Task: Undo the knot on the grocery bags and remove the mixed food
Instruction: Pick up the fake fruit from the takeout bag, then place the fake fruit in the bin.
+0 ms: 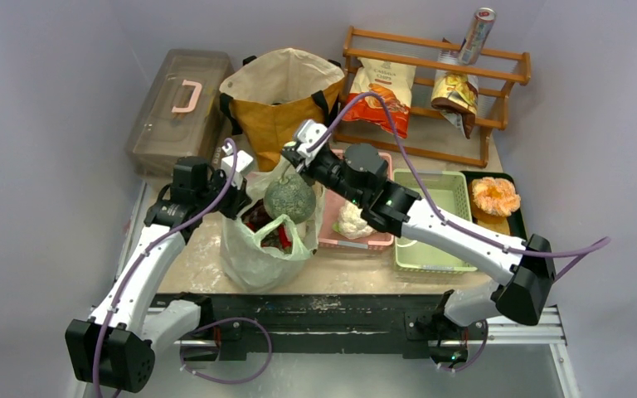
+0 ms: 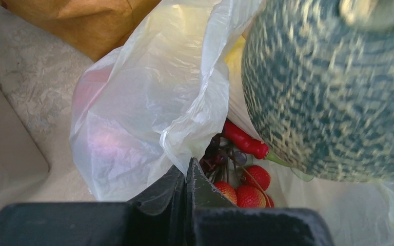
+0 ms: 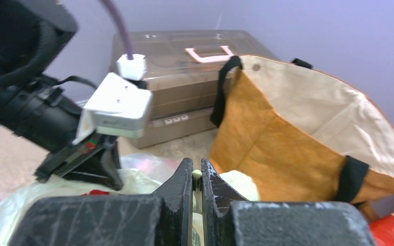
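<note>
The pale-green plastic bag (image 1: 257,257) sits between the arms with its mouth open; no knot shows. My left gripper (image 1: 240,206) (image 2: 184,166) is shut on the bag's rim (image 2: 177,138) at its left side. My right gripper (image 1: 292,162) (image 3: 196,165) is shut on the stem (image 3: 197,175) of a netted green melon (image 1: 289,199) (image 2: 328,92), which hangs just above the bag's mouth. Inside the bag lie a red chilli (image 2: 243,139), dark grapes (image 2: 220,154) and red fruits (image 2: 249,187). The mustard-brown tote (image 1: 278,91) (image 3: 287,133) stands open behind.
A grey-brown lidded box (image 1: 178,108) sits at the back left. At the back right is a wooden rack (image 1: 431,58) with chip bags (image 1: 386,87) and a can (image 1: 476,33). Right of the bag are a pink tray (image 1: 373,240) with cauliflower (image 1: 352,220), a green basket (image 1: 431,249) and a black tray (image 1: 510,224).
</note>
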You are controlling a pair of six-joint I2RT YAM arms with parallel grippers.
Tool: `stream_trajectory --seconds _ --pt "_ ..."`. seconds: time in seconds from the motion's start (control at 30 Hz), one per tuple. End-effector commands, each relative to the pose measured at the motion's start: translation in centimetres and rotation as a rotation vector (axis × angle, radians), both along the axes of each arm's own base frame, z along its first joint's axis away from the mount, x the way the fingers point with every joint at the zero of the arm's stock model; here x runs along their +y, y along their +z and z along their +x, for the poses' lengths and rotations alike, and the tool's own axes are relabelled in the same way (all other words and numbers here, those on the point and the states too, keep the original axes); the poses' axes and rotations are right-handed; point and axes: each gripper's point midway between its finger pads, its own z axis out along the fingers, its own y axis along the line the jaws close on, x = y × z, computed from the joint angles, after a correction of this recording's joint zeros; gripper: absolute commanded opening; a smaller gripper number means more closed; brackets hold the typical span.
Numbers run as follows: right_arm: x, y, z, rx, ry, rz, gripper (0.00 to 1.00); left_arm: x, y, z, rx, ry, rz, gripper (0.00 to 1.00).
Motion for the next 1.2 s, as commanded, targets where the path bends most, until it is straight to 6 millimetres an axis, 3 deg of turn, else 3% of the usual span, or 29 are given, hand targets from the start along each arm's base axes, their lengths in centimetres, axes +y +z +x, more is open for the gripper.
stream_trajectory --seconds 0.0,0.2,0.37,0.53,0.9,1.17 --pt "-3.3 7.6 1.5 -0.082 -0.076 0.123 0.0 0.0 1.8 0.7 -0.033 0.021 -0.019 0.0" --pt "-5.2 12.0 0.1 -0.162 -0.07 0.173 0.0 0.0 1.4 0.9 -0.022 0.022 -0.016 0.0" --pt "-8.8 14.1 1.9 -0.194 -0.2 0.175 0.0 0.1 1.5 1.0 -0.03 0.026 -0.014 0.0" --pt "-12.5 12.2 4.8 -0.125 -0.307 0.128 0.0 0.2 1.6 1.0 -0.039 0.029 -0.008 0.0" --pt "-17.6 7.1 9.0 -0.096 -0.479 -0.008 0.0 0.4 2.2 1.0 -0.055 0.036 -0.001 0.0" --pt "-23.2 4.6 9.5 -0.101 -0.609 -0.12 0.0 0.3 2.4 1.0 -0.059 0.029 -0.007 0.0"
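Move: The melon hangs by its stem about 12 cm below the right gripper, over the open plastic bag, whose middle is some 28 cm down and 4 cm left. The pink basket's middle lies roughly 9 cm ahead, 16 cm right and 34 cm below; the cauliflower in it is 5 cm nearer the base. The green basket is 19 cm right of the pink one and 3 cm nearer. From the left gripper, the pink basket is about 10 cm ahead, 26 cm right and 15 cm down. Keep the right fingers pinched on the melon's stem and lift another 12 cm, clear of the plastic bag, swinging right and somewhat forward, about 20 cm right in all; then lower some 8 cm on the way towards the pink basket, letting the hand turn about 30 degrees clockwise. Hold the left gripper still, shut on the bag's rim. ##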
